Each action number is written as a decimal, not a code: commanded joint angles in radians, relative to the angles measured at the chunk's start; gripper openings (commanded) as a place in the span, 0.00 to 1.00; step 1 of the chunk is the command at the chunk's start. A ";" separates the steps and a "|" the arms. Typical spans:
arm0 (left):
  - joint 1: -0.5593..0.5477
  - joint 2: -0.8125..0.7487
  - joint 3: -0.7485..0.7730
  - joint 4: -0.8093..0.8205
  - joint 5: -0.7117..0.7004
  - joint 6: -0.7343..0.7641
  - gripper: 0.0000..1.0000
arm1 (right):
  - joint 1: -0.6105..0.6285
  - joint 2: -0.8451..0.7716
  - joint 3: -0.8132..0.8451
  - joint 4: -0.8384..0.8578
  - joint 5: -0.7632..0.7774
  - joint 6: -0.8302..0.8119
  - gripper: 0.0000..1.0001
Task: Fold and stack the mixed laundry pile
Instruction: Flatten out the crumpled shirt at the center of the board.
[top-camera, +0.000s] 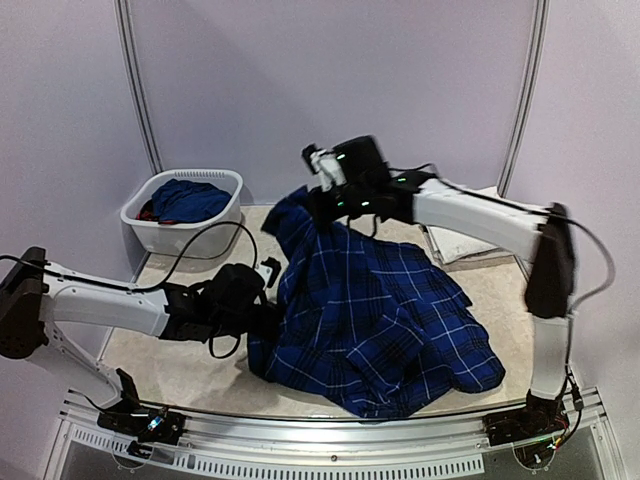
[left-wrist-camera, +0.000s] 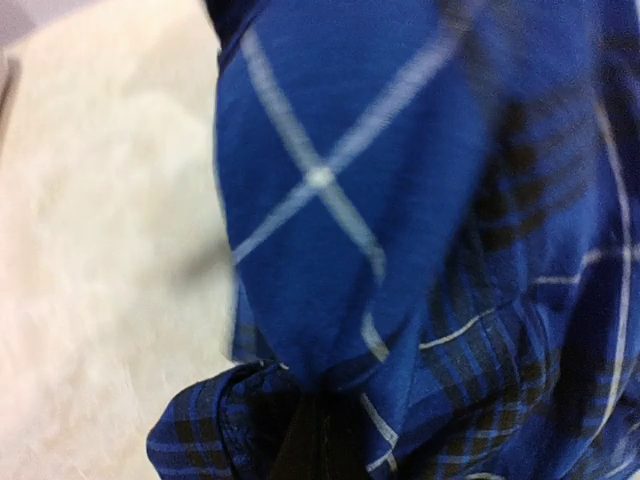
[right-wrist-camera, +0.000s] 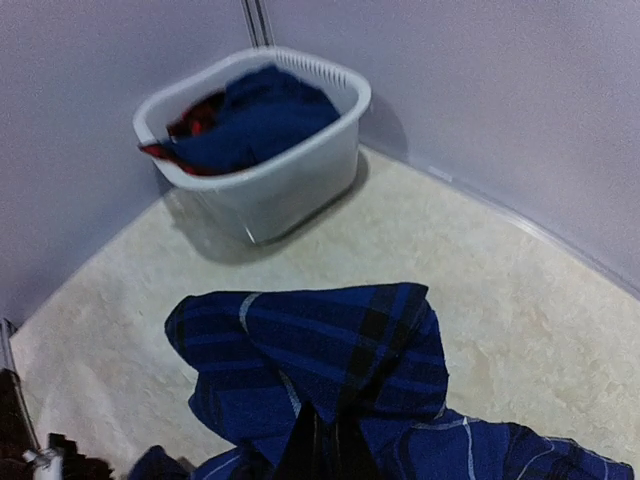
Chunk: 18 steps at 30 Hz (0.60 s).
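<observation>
A large navy plaid shirt (top-camera: 380, 320) lies spread over the middle of the table. My left gripper (top-camera: 262, 312) is shut on the shirt's left edge, low near the table; the left wrist view shows the cloth (left-wrist-camera: 400, 230) bunched over the gripper (left-wrist-camera: 322, 440). My right gripper (top-camera: 325, 200) is shut on the shirt's far upper corner and holds it lifted above the table; in the right wrist view the fabric (right-wrist-camera: 330, 350) drapes over the gripper (right-wrist-camera: 335, 445). A solid blue piece (top-camera: 190, 198) and a bit of red (right-wrist-camera: 195, 120) lie in the basket.
The white plastic basket (top-camera: 228, 186) stands at the back left by the wall. A folded white cloth (top-camera: 465, 245) lies at the back right, behind the right arm. Bare beige tabletop (top-camera: 170, 360) shows at the front left.
</observation>
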 joint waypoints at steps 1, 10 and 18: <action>-0.019 -0.028 0.050 -0.050 -0.040 0.043 0.00 | 0.007 -0.247 -0.275 0.289 0.110 0.013 0.01; -0.019 0.022 0.076 -0.064 -0.079 0.058 0.00 | 0.022 -0.398 -0.683 0.545 0.483 0.107 0.07; -0.014 0.000 0.064 -0.122 -0.110 0.066 0.45 | 0.024 -0.338 -0.904 0.623 0.338 0.284 0.01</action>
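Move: The right hand, high above the shirt's far left part, holds a raised piece of cloth; the shirt's middle lies roughly 14 cm back, 12 cm to its right and 25 cm below. The laundry basket stands some 16 cm ahead and 31 cm left of this hand, the folded stack about 13 cm ahead and 37 cm right. From the left hand, still gripping the shirt's left edge, the shirt's middle is about 22 cm right, 1 cm ahead, 8 cm below. Keeping its pinch on the raised cloth, the right hand sweeps about 12 cm to the right and a little back, first climbing some 6 cm, then dropping quickly about 15 cm towards the shirt's middle while turning some 25 degrees clockwise. The left hand, holding the left edge, lifts about 4 cm, sinks most of that again and begins to open its fingers, about a quarter. ##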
